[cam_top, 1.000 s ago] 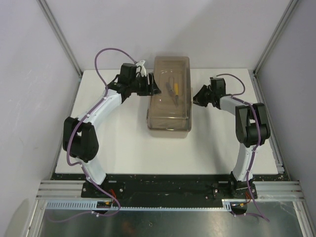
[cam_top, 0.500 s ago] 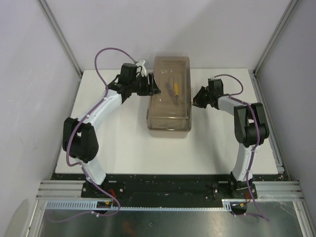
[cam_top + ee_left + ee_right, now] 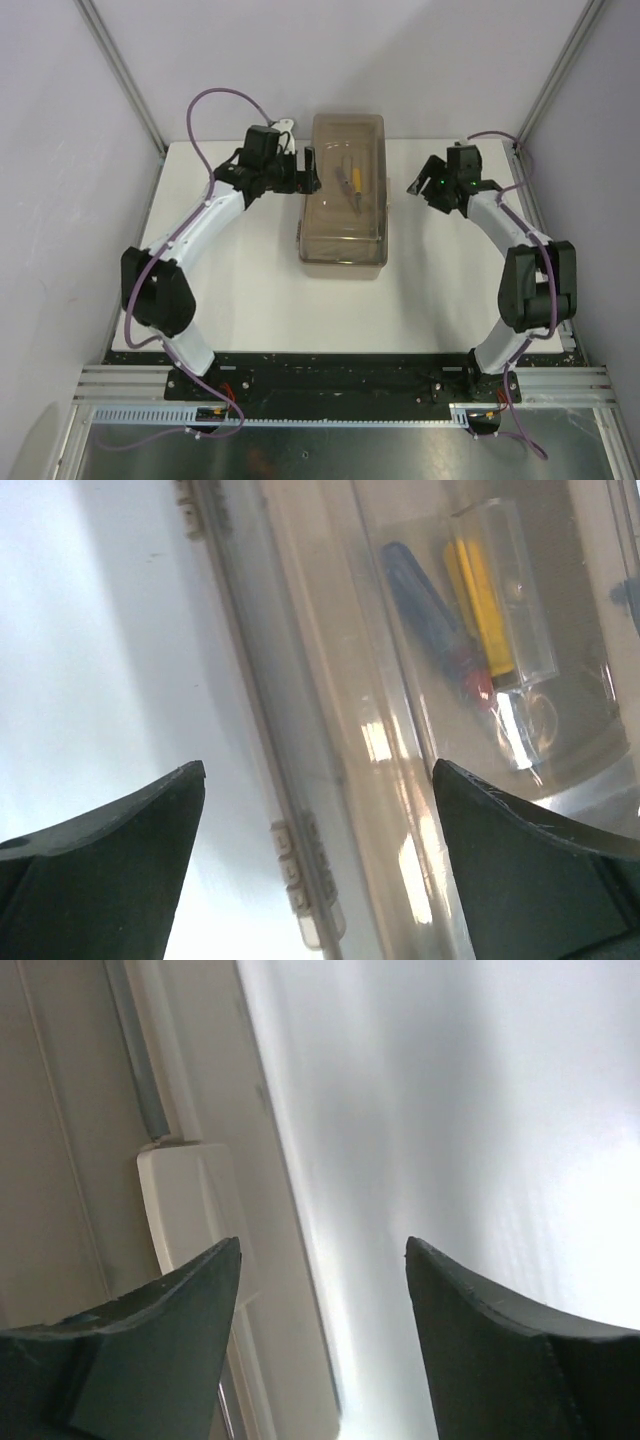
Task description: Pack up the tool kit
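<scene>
The beige toolbox (image 3: pixel 345 190) lies in the middle of the white table with its translucent brownish lid shut. Small tools show through the lid, among them a yellow-handled one (image 3: pixel 482 600) and a blue-and-red one (image 3: pixel 425 610). My left gripper (image 3: pixel 311 172) is open at the box's left side, over its hinge edge (image 3: pixel 300 870). My right gripper (image 3: pixel 417 188) is open, a short way off the box's right side. In the right wrist view the beige front latch (image 3: pixel 190 1210) sits by the left finger.
The white table (image 3: pixel 250 290) is framed by aluminium posts at the back corners (image 3: pixel 120 70). Grey walls stand on both sides. Purple cables loop over both arms.
My right arm has drawn back to the right, away from the box's right side, and its elbow has swung outward. My left gripper has stayed at the box's left edge.
</scene>
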Controlling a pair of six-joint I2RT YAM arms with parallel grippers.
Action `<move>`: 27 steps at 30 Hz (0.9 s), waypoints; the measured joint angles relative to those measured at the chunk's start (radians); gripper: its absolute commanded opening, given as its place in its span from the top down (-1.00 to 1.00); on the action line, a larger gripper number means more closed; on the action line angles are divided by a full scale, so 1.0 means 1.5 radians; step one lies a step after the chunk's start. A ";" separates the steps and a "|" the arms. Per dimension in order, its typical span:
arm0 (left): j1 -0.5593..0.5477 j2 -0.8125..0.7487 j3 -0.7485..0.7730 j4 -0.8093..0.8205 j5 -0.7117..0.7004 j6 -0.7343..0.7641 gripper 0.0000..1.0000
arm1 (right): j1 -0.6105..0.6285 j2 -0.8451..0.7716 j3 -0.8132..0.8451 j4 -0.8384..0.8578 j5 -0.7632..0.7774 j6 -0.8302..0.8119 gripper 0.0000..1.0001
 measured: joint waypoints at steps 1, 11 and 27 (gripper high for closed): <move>-0.001 -0.011 -0.002 -0.005 -0.015 0.004 -0.98 | -0.005 -0.016 0.000 -0.011 0.018 -0.003 -0.54; 0.024 -0.291 -0.155 -0.031 -0.153 0.016 -0.99 | -0.057 -0.248 -0.076 -0.145 0.177 -0.018 -0.68; 0.034 -0.668 -0.375 -0.072 -0.266 0.019 -0.99 | -0.172 -0.722 -0.134 -0.395 0.414 -0.033 -0.95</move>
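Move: The closed toolbox is the only thing on the table. Its middle lies about 7 cm to the right of the left hand, 5 cm ahead and some 13 cm below, so that hand hovers over the lid's left edge. From the right hand the toolbox's middle is about 16 cm left, 1 cm ahead and 6 cm lower; its latch is nearer, roughly 8 cm left, 2 cm ahead and 7 cm down. Back and outward, both empty hands swing away from the closed toolbox, rising as they go. The left draws back and to the left about 17 cm each way, fingers staying wide open, turning counter-clockwise; the right goes farther, some 26 cm back, 20 cm right and 16 cm up, turning clockwise roughly 45 degrees while its fingers open wider. Both tip their fingers upward. ##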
